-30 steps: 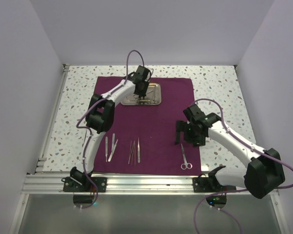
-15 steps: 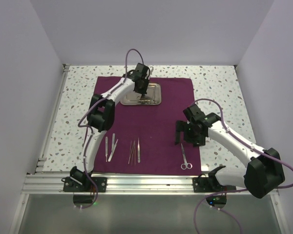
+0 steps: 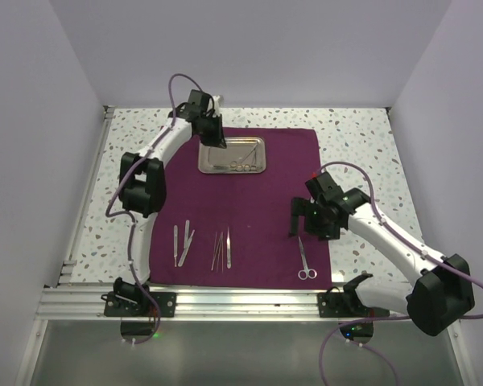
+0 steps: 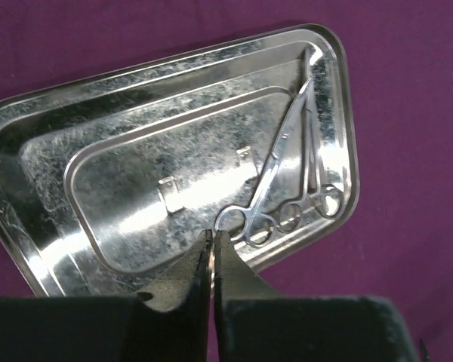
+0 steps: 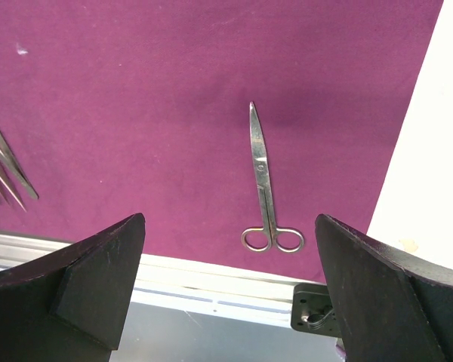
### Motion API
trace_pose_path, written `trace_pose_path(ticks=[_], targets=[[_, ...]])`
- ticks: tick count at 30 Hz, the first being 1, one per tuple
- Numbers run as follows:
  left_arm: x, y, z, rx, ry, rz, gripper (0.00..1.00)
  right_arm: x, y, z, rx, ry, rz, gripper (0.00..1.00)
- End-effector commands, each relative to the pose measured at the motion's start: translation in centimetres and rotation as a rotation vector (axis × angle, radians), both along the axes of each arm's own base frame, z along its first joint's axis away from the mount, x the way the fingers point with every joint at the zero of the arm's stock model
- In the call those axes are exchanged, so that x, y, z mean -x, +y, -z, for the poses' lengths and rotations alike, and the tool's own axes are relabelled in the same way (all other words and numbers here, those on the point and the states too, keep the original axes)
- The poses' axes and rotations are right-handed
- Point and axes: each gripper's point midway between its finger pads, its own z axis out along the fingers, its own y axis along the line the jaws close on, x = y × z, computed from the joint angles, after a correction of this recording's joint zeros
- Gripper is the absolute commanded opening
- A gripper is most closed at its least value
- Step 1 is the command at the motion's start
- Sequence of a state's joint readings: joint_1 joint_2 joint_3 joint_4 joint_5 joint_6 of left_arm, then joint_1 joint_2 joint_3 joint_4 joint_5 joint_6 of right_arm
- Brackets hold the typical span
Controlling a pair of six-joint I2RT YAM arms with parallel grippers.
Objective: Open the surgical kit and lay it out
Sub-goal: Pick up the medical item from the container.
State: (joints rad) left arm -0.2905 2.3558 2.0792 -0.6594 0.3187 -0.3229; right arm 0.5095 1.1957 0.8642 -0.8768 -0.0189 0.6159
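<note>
The dark purple cloth (image 3: 275, 201) lies spread flat on the table. On its far part sits the steel tray (image 3: 210, 167), and two ring-handled clamps (image 4: 278, 154) lie along the tray's right side (image 4: 136, 113). My left gripper (image 4: 212, 235) is shut with nothing between its fingers, raised over the tray's left part (image 3: 216, 138). Two groups of tweezers (image 3: 181, 243) (image 3: 222, 250) lie on the near cloth. A pair of scissors (image 5: 264, 185) lies at the near right. My right gripper (image 5: 230, 219) stands wide open above the scissors (image 3: 305, 259), not touching them.
A speckled tabletop (image 3: 362, 145) surrounds the cloth. White walls enclose the left, back and right. An aluminium rail (image 3: 241, 301) with the arm bases runs along the near edge. Tweezer tips (image 5: 4, 170) show at the left edge of the right wrist view.
My left gripper has shut empty and moved up and left a little, still over the tray. The clamps stay in the tray. The right arm has barely moved.
</note>
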Motion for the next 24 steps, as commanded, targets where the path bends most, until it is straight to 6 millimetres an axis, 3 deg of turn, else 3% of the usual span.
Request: trace_pose_path(ticks=[1, 3, 7, 8, 11, 15, 24], targets=[[0.9, -2.5, -5.7, 0.049, -0.115, 0.043, 0.1, 0.2, 0.2, -0.8, -0.025, -0.023, -0.019, 0.98], [1.2, -4.0, -5.0, 0.006, -0.145, 0.086, 0.27, 0.4, 0.1, -0.9, -0.026, -0.026, -0.022, 0.99], [0.2, -6.0, -3.5, -0.071, -0.196, 0.089, 0.37, 1.0, -0.4, -0.8, -0.013, -0.015, -0.02, 0.98], [0.0, -6.3, -2.3, -0.086, -0.185, 0.086, 0.39, 1.4, -0.7, -0.8, -0.006, -0.009, -0.019, 0.98], [-0.6, -7.5, -0.9, -0.134, -0.22, 0.081, 0.43, 2.1, -1.4, -0.9, 0.01, -0.007, -0.006, 0.98], [-1.6, -8.8, -0.1, -0.171, -0.275, 0.082, 0.5, 3.5, -2.2, -0.4, 0.027, 0.022, 0.01, 0.98], [-4.3, -7.1, 1.4, -0.31, -0.339, 0.015, 0.51, 4.5, -2.7, 0.4, 0.038, 0.059, 0.041, 0.98]])
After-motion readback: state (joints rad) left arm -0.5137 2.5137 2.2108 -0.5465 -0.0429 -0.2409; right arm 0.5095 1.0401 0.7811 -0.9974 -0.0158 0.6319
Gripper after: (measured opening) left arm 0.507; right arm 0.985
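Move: The left hand is empty and shut over the metal tray, whose middle lies about 4 cm to its right, 2 cm ahead and 7 cm below. The scissors in the tray lie roughly 8 cm to its right, 2 cm ahead and 6 cm below; a second pair lies beside them, 12 cm right of the hand and also 2 cm ahead. From the right hand those first scissors are some 35 cm ahead, 18 cm to the left and 7 cm lower. No touch yet: the left hand heads for the middle of the scissors, rising about 3 cm and swinging right some 9 cm, slightly back at first, then sinking about 7 cm from its peak and easing forward to straddle them. The fingers part to about half open, and the wrist tilts some 20 degrees so they slant less to the right. The open right hand draws back about 4 cm and a little right. ##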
